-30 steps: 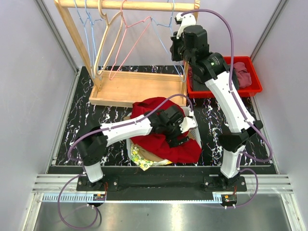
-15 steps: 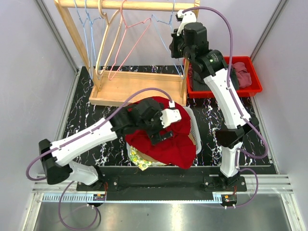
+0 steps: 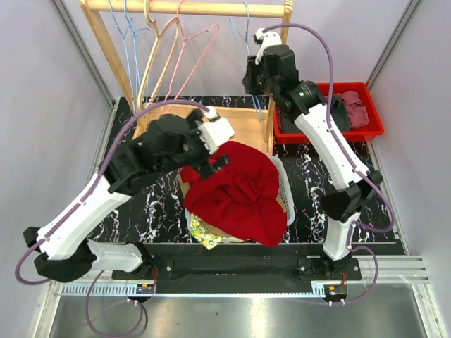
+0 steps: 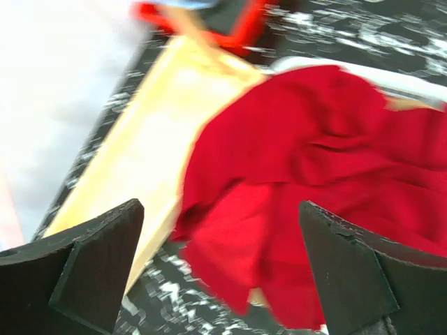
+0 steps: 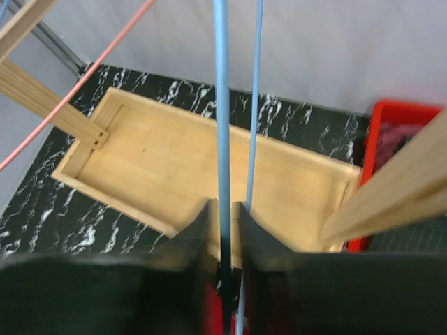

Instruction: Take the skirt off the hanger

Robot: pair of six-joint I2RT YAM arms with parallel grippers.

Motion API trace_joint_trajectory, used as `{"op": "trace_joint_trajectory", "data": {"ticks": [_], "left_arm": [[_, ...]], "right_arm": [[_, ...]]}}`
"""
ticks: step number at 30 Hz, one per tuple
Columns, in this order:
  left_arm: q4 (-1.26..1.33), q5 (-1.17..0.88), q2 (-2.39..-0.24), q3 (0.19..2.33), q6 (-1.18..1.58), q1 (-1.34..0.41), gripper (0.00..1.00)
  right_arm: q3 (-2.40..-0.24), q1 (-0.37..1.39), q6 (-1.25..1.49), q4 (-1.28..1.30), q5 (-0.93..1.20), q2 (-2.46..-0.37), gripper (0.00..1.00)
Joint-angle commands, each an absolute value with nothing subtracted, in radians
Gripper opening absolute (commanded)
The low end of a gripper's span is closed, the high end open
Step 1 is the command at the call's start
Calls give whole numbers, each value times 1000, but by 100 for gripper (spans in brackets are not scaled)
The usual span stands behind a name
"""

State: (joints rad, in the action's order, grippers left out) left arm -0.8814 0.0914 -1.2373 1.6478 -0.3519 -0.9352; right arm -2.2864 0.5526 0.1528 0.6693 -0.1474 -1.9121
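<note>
The red skirt [image 3: 239,190] lies crumpled over a white basket [image 3: 287,191] in the middle of the table, off any hanger. In the left wrist view the skirt [image 4: 328,160] spreads below the wide-apart fingers. My left gripper [image 3: 213,144] [image 4: 220,230] hangs open and empty above the skirt's left edge. Up at the rack, my right gripper [image 3: 257,74] [image 5: 223,209] has its jaws slightly parted. A wire of the bare blue hanger [image 5: 221,105] [image 3: 248,17] runs between them, with a thin gap showing beside it.
A wooden rack [image 3: 197,8] with a tray base [image 3: 169,130] stands at the back, carrying blue, tan and pink hangers [image 3: 176,56]. A red bin [image 3: 366,130] of clothes sits at the right rear. Folded patterned cloth lies under the skirt.
My left arm has lifted off the skirt and swung back to the left, leaving it on the basket. The right jaws have parted slightly round the hanger wire.
</note>
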Motion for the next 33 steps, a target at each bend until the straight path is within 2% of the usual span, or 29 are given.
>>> {"op": "trace_joint_trajectory", "data": {"ticks": [1, 3, 5, 9, 12, 19, 21, 27, 31, 33], "left_arm": [[-821, 187, -1161, 1712, -385, -844, 99], [-810, 184, -1128, 1727, -390, -767, 99], [-808, 202, -1091, 1738, -396, -715, 99], [-827, 218, -1020, 1737, -396, -647, 99], [-824, 229, -947, 1652, -368, -589, 99], [-700, 377, -781, 1179, -290, -512, 99], [-657, 435, -762, 1155, -316, -497, 99], [-574, 425, -854, 1438, -278, -413, 99], [-505, 399, -969, 1644, -253, -240, 99], [-543, 304, -1009, 1769, -180, -177, 99]], "right_arm": [[-2148, 548, 175, 652, -141, -1749, 54], [-2062, 546, 178, 626, -143, -1701, 85], [-2002, 548, 182, 611, -137, -1626, 98], [-1826, 548, 189, 588, -135, -1479, 100], [-1717, 548, 199, 591, -126, -1349, 100], [-1510, 555, 179, 647, -141, -1082, 100], [-1441, 555, 192, 661, -169, -1051, 100], [-1275, 555, 203, 591, -291, -953, 100], [-1246, 555, 195, 568, -337, -956, 100], [-1230, 555, 193, 555, -353, -953, 100]]}}
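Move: The right hand still has the blue hanger between its barely parted fingers, its middle about 1 cm ahead and 2 cm below. The rail runs about 7 cm ahead and 17 cm above; the pink hanger is some 12 cm left and level fore and aft, the right post about 7 cm right and 5 cm ahead. From the empty left hand the blue hanger is roughly 24 cm ahead, 9 cm right and level in height. Right fingers open, releasing the blue hanger, and retreat 20 cm back and rightward; left hand swings 25 cm left, rising. ##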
